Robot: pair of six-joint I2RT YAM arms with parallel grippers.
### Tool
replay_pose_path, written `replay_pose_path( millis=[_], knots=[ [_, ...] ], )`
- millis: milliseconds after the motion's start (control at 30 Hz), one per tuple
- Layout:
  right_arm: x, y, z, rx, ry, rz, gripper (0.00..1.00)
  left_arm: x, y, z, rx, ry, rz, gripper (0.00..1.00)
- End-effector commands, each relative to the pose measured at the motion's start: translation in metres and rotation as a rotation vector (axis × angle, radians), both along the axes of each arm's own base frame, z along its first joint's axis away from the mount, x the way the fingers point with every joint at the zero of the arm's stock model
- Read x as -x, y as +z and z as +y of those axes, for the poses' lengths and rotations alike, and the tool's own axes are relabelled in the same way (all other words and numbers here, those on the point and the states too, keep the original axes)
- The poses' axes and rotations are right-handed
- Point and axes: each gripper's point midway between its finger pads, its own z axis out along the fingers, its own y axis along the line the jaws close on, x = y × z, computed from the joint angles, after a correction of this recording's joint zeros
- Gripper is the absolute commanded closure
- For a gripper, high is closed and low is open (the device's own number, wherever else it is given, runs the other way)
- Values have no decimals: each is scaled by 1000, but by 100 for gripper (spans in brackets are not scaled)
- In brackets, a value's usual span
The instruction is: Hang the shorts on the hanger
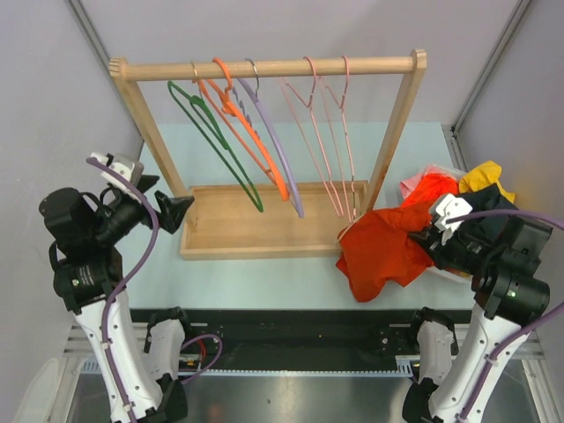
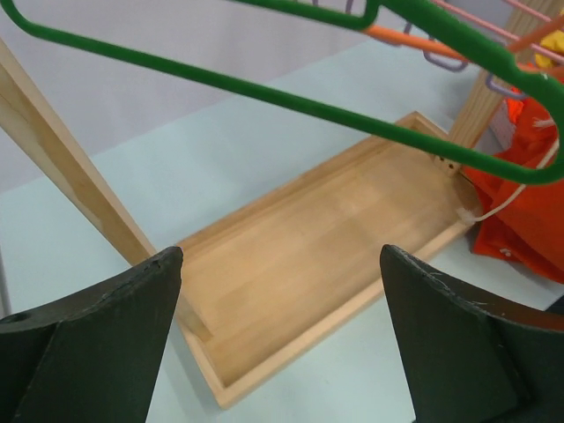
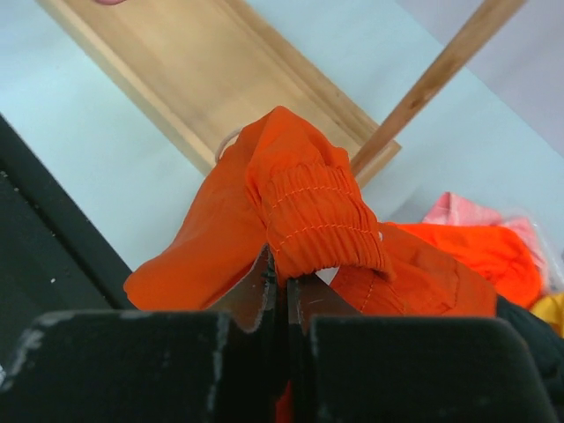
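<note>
The bright orange-red shorts (image 1: 381, 249) hang from my right gripper by the rack's right post. My right gripper (image 1: 425, 238) is shut on their gathered waistband (image 3: 319, 211), and the fabric folds over the closed fingertips (image 3: 286, 278). The shorts' white drawstring shows in the left wrist view beside the shorts (image 2: 527, 203). Two thin pale-pink hangers (image 1: 311, 92) hang at the right end of the rail. My left gripper (image 1: 167, 201) hovers by the rack's left post, open, with nothing between its fingers (image 2: 280, 256).
A wooden rack (image 1: 264, 68) stands on a wooden tray base (image 1: 264, 231). It also carries a green hanger (image 1: 211, 132), an orange hanger (image 1: 242, 123) and a lilac hanger (image 1: 278, 150). A pile of other clothes (image 1: 480, 181) sits at the far right.
</note>
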Motion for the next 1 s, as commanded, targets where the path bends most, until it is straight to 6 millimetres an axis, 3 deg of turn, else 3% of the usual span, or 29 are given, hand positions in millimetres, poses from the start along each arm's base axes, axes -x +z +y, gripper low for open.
replay_pose_path(
  millis=[0,67,133,267,467,500,667,733,800,900,967],
  knots=[
    [5,-19,14,-104,114,118,100,17,-7,-18,44,-86,2,2],
    [-15,-14,12,-138,123,136,100,23,-7,-25,76,-123,10,3],
    [-18,-8,19,-223,93,212,100,33,-7,-36,81,-202,2,4],
    [0,0,57,-243,279,258,100,50,-5,-45,-17,-264,-112,4],
    [17,-40,91,-83,389,390,100,63,-30,-50,-93,-361,-48,6],
    [31,-42,103,-74,442,400,100,66,-34,-51,-98,-365,-42,6],
    [20,-61,113,-31,422,380,100,72,-47,-51,-180,-380,-107,6],
    [22,-70,121,17,458,365,100,75,-61,-50,-220,-403,-94,6],
    [30,-75,127,61,525,351,100,82,-80,-50,-279,-446,-75,7],
    [63,-83,130,165,715,298,100,90,-102,-48,-320,-463,-41,7],
    [86,-90,124,265,837,245,100,94,-105,-49,-372,-472,-90,7]
  ],
)
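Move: The orange shorts hang bunched from the right fingers, still pinched at the waistband, their middle about 8 cm left of that hand and 10 below. The open left gripper lies some 50 cm to the right hand's left and 6 farther out; the rack's tray centres about 30 left and 20 ahead, the pink hangers 19 left and 22 ahead, the clothes basket 16 right and 18 ahead. From the left hand the shorts lie about 44 cm right, 7 back and 15 lower. The shorts, kept pinched by the waistband, are carried about 13 cm left by the right hand, which also sinks 9 cm and, after a slight reach forward, draws back 6, turning some 40 degrees counter-clockwise and tipping down. The left hand, still open and empty, sinks 8 cm, backs off 7 and edges right towards the shorts, swinging clockwise. ##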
